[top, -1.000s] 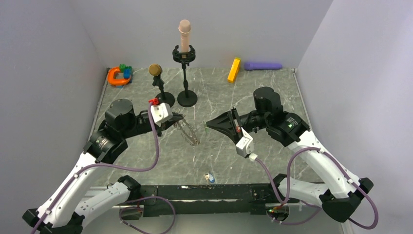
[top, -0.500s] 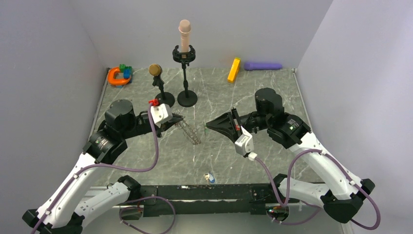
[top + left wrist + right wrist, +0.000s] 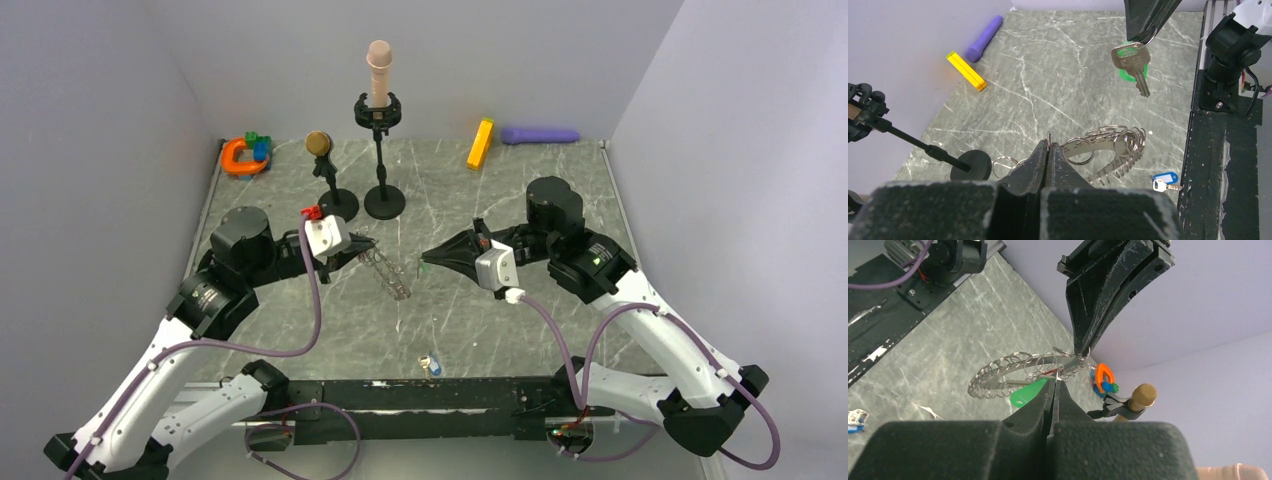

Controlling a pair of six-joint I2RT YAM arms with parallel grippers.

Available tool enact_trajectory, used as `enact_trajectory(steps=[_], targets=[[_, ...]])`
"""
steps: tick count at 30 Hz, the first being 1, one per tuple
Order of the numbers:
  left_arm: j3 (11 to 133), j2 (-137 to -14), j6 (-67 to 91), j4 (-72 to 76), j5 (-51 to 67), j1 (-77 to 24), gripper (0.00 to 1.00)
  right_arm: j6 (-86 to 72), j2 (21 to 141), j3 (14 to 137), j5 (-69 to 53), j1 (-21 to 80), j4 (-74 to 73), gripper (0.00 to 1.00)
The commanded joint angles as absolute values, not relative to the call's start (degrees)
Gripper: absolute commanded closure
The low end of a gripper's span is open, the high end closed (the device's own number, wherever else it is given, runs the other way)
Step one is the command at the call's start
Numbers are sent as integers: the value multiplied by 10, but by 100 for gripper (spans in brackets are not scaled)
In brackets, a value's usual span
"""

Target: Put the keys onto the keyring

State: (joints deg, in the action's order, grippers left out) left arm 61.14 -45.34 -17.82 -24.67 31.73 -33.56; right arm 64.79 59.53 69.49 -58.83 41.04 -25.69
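Note:
The keyring point(image 3: 1108, 145), a toothed metal band strung with several split rings, hangs tilted above the table from my left gripper point(image 3: 1049, 146), which is shut on one thin wire ring of it. In the top view the keyring point(image 3: 390, 274) trails down and to the right from the left gripper point(image 3: 370, 244). My right gripper point(image 3: 1055, 382) is shut on the small ring of the green key point(image 3: 1027, 393), just short of the keyring point(image 3: 1008, 371). In the left wrist view the green key point(image 3: 1131, 59) dangles from the right gripper point(image 3: 1144, 40). The two gripper tips are close together.
Two black microphone stands point(image 3: 384, 201) point(image 3: 338, 204) rise just behind the left gripper. A blue-tagged key point(image 3: 431, 365) lies by the black rail at the near edge. An orange clamp-like toy point(image 3: 243, 156), a yellow block point(image 3: 480, 143) and a purple cylinder point(image 3: 540, 135) sit along the back wall.
My right wrist has rolled a little. The left arm has edged slightly left. Both grips held.

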Motion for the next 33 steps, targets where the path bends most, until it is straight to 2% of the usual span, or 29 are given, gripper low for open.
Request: enact_trajectory(steps=[1,12,19,25,33], targets=[[624,-441,-180,-207,337,-334,100,596,594,716,-604,411,-233,100],[648,-464,-236,-257,332,-335,100,422,670,813,-625,398,-341,100],[677,-493,-287,-318,334,-343,100,279,780,936,-616,376,-464,100],[694,-524,-286,-369,365,-345,100,277,898,1073,-595,377,-653,100],[713,-554,-240,-433,393,-345,100,299,929,1071,-587,383,-718,100]])
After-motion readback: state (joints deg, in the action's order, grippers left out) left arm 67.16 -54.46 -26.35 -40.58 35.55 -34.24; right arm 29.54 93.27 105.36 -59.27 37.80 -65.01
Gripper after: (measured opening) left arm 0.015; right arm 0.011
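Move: About 7 cm to the left of the right hand, level with it fore and aft and some 5 cm lower, is the middle of the big keyring, hanging from the left fingers. The blue-tagged key lies on the table roughly 5 cm back and 1 cm right of the right hand, the tall stand's foot about 30 cm ahead and 8 cm left, both some 36 cm down. From the left hand, the green-tagged key is about 10 cm right, 4 cm back and 1 cm lower. Carrying the green-tagged key, the right hand first eases forward nearly 5 cm and a little left, then sinks about 5 cm, closing on the left fingertips that pinch the keyring; its wrist rolls some 60 degrees while its fingertips dip. The left hand lowers the keyring about as far, tipping its own fingertips slightly down. Both grippers stay shut on what they hold. ##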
